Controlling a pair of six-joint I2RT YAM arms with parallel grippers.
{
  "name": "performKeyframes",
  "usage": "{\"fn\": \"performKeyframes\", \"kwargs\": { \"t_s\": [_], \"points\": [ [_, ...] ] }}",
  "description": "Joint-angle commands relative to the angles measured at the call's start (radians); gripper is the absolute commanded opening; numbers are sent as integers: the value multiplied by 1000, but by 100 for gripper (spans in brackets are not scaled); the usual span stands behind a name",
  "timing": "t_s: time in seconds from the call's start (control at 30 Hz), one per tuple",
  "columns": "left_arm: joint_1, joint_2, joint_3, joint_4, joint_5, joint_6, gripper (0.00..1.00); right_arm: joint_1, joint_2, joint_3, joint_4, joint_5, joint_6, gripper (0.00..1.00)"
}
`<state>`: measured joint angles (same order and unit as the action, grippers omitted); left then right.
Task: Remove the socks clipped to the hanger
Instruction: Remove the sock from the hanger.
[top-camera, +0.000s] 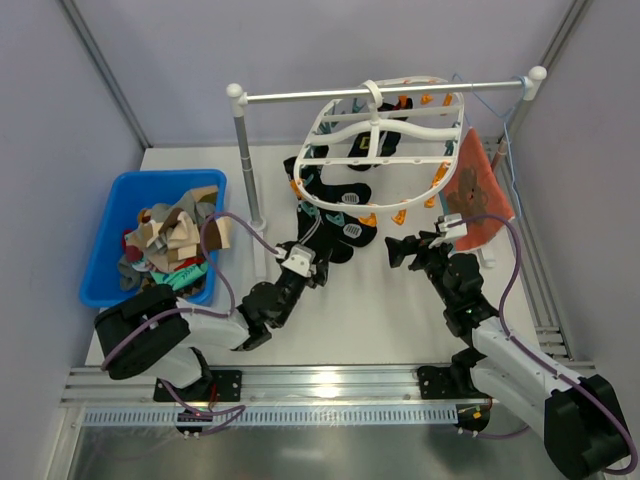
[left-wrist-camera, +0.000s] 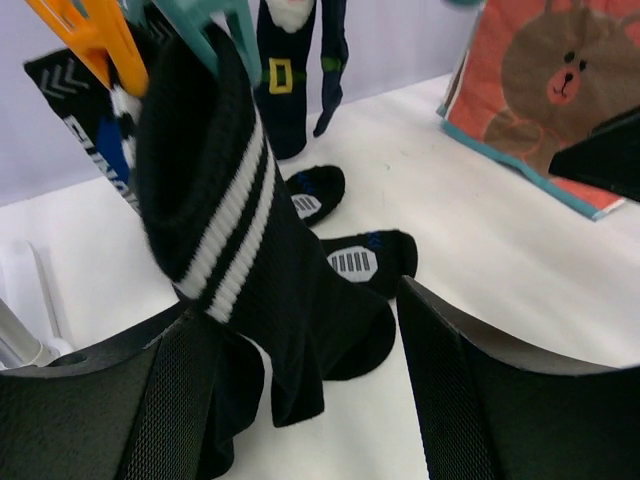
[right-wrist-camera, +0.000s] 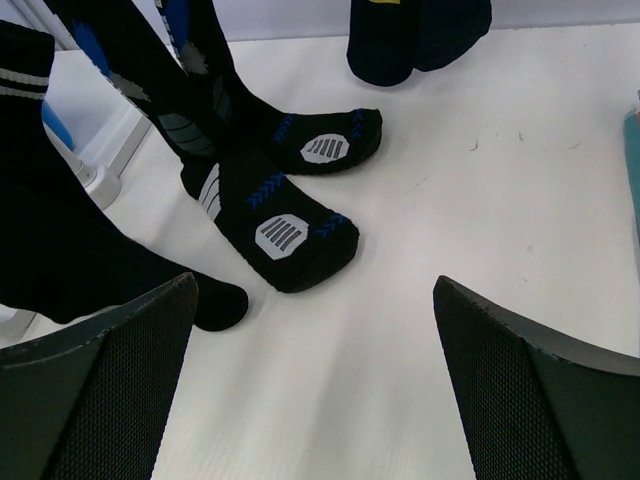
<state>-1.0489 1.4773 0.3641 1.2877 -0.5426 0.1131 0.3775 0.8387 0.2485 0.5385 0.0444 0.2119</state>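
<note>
The white oval hanger (top-camera: 312, 140) hangs from the rail, and black socks (top-camera: 330, 195) dangle from its orange and teal clips down to the table. A black sock with two white stripes (left-wrist-camera: 215, 200) hangs from a teal clip (left-wrist-camera: 215, 25). My left gripper (left-wrist-camera: 300, 310) is open around that sock's lower part: the left finger touches the fabric and a gap remains at the right finger. My right gripper (right-wrist-camera: 315, 285) stands wide open over bare table with nothing between its fingers. Just ahead of it hang black socks with grey patches (right-wrist-camera: 285, 235).
A blue bin (top-camera: 100, 240) holding loose socks sits at the left. An orange-red cloth with a bear print (top-camera: 480, 195) hangs at the right, near a thin blue wire hanger (top-camera: 505, 120). The rail stand's post (top-camera: 245, 150) rises left of the socks.
</note>
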Motion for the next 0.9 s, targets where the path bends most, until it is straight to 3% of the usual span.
{"fn": "performKeyframes", "kwargs": {
  "t_s": [0.0, 0.17, 0.37, 0.43, 0.47, 0.6, 0.73, 0.87],
  "points": [
    [-3, -63, 15, 257, -33, 25, 68, -2, 3, 29, 52, -14, -11, 100],
    [-37, -60, 27, 257, -34, 22, 67, -2, 17, 34, 52, -17, -14, 100],
    [-65, -3, 73, 259, -85, 79, 60, -2, 17, 34, 52, -24, -14, 100],
    [-65, 3, 82, 259, -105, 94, 51, -3, 17, 32, 52, -28, -12, 100],
    [-65, 6, 85, 259, -108, 109, 40, -2, 17, 32, 57, -31, -16, 99],
    [-63, 26, 116, 259, -132, 152, 19, -2, 29, 31, 77, -89, -22, 100],
    [-62, 46, 144, 259, -152, 178, 17, 1, 53, 29, 107, -161, -34, 100],
    [-57, 67, 168, 259, -152, 184, 0, 30, 51, 21, 135, -173, -55, 100]
  ]
}}
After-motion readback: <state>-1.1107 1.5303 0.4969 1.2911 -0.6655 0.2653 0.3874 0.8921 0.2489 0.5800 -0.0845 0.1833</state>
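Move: The black striped sock the left hand goes for already hangs between its open fingers, its middle roughly 2 cm ahead and 2 cm above, with no clear sideways offset. The teal clip holding it is some 4 cm ahead, 2 cm left and 9 cm up. The second striped sock hangs about 5 cm ahead and 4 cm left; the patched sock, about 10 cm ahead and 6 cm right. From the right hand the striped sock is about 18 cm left and 2 cm ahead. The left hand rises about 3 cm beside the hanging striped sock, easing back and to the right on the way, then feeds forward about 2 cm as its wide fingers shut almost fully, pinching the black cloth near the white stripes, below the teal clip. Late on, the open right hand swings about 2.5 cm left towards the same sock, turning slightly counter-clockwise, without reaching it. ##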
